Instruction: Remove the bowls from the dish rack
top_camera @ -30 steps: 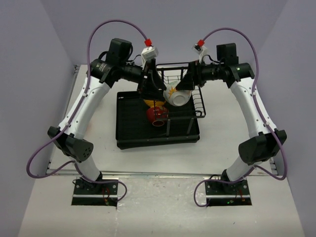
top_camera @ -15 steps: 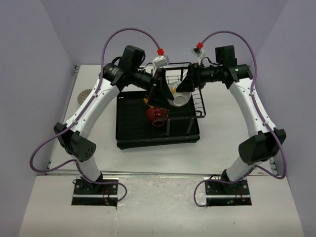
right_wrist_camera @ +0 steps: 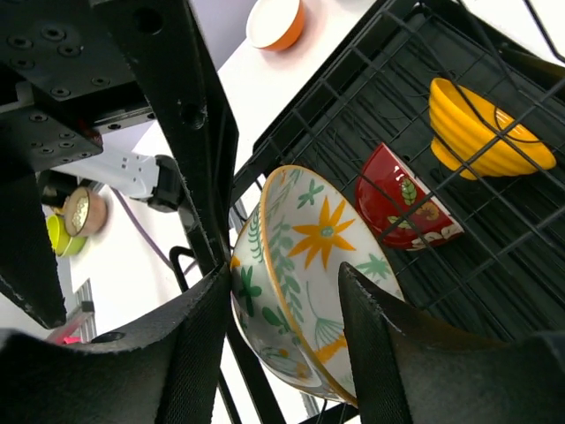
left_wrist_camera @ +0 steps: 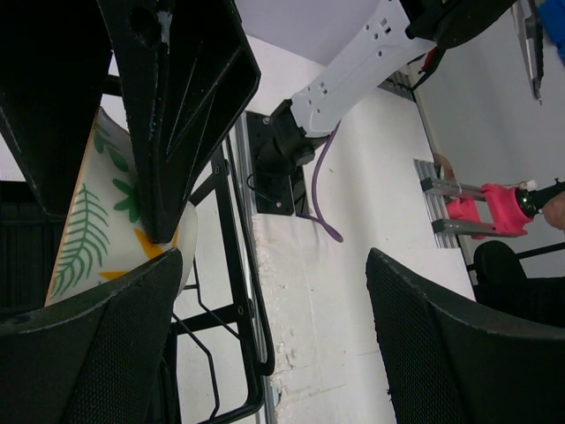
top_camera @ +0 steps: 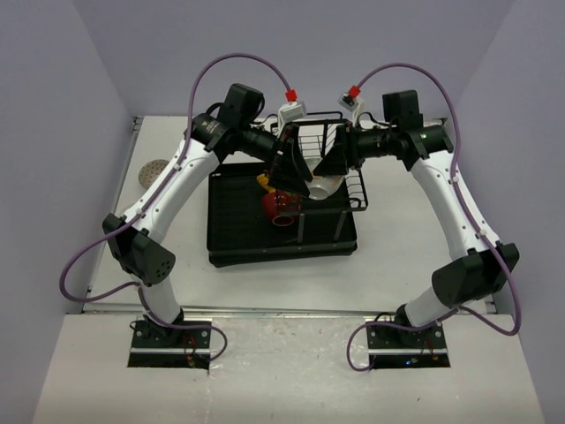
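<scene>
The black dish rack (top_camera: 238, 240) lies mid-table. A large white bowl with orange and green flowers (right_wrist_camera: 309, 265) leans on edge in its wire basket. My right gripper (right_wrist_camera: 284, 340) is closing astride that bowl's rim, one finger against the outer wall and the other inside. A red bowl (right_wrist_camera: 402, 199) and a yellow bowl (right_wrist_camera: 481, 132) lie on the tray behind. In the overhead view they show as red bowl (top_camera: 281, 208) and yellow bowl (top_camera: 263, 183). My left gripper (left_wrist_camera: 274, 344) hangs wide open beside the flowered bowl (left_wrist_camera: 84, 234), holding nothing.
An orange bowl (right_wrist_camera: 275, 22) stands on the table beyond the rack. A patterned white bowl (top_camera: 152, 168) sits at the table's far left. The basket's wire rim (left_wrist_camera: 225, 230) runs between my left fingers. Both arms crowd over the basket.
My left arm has moved slightly right and down, its gripper still beside the flowered bowl. My right gripper's fingers have narrowed around that bowl's rim.
</scene>
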`<action>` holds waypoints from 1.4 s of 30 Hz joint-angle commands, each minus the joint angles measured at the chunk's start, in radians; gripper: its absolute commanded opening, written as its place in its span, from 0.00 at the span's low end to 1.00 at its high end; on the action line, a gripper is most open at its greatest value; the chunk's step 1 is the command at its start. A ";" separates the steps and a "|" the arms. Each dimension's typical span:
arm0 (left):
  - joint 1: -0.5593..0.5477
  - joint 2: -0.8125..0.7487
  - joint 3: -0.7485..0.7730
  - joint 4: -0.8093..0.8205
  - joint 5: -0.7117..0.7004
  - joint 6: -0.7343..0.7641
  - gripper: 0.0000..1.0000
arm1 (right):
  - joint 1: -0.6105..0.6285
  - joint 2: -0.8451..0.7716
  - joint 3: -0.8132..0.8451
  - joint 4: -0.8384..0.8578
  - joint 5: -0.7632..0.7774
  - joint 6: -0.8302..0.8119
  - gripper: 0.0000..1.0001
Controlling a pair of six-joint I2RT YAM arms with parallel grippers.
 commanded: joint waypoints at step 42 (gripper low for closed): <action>0.212 -0.121 0.065 0.021 -0.793 0.092 0.86 | 0.111 -0.049 0.346 0.047 0.256 0.240 0.00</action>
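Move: The floral white bowl on the upper rack has its middle about 4 cm back from the right hand, 1 cm to its right and 5 cm below, with a stretch of rim between the open fingers. Below in the tray, the red bowl lies level with that hand and 7 cm left, the yellow bowl 5 cm ahead and 8 cm left, both some 27 cm down. From the left hand the floral bowl is about 3 cm ahead, 4 cm right and 5 cm lower. Back a couple of centimetres onto the floral bowl's rim goes the right hand, fingers closing to pinch the wall, one inside and one outside; after a short hold it lifts about 9 cm. The left hand stays beside the bowl, open, until the grip is made, then swings away forward some 14 cm and left about 10, turning roughly 40 degrees counter-clockwise, still wide open. ##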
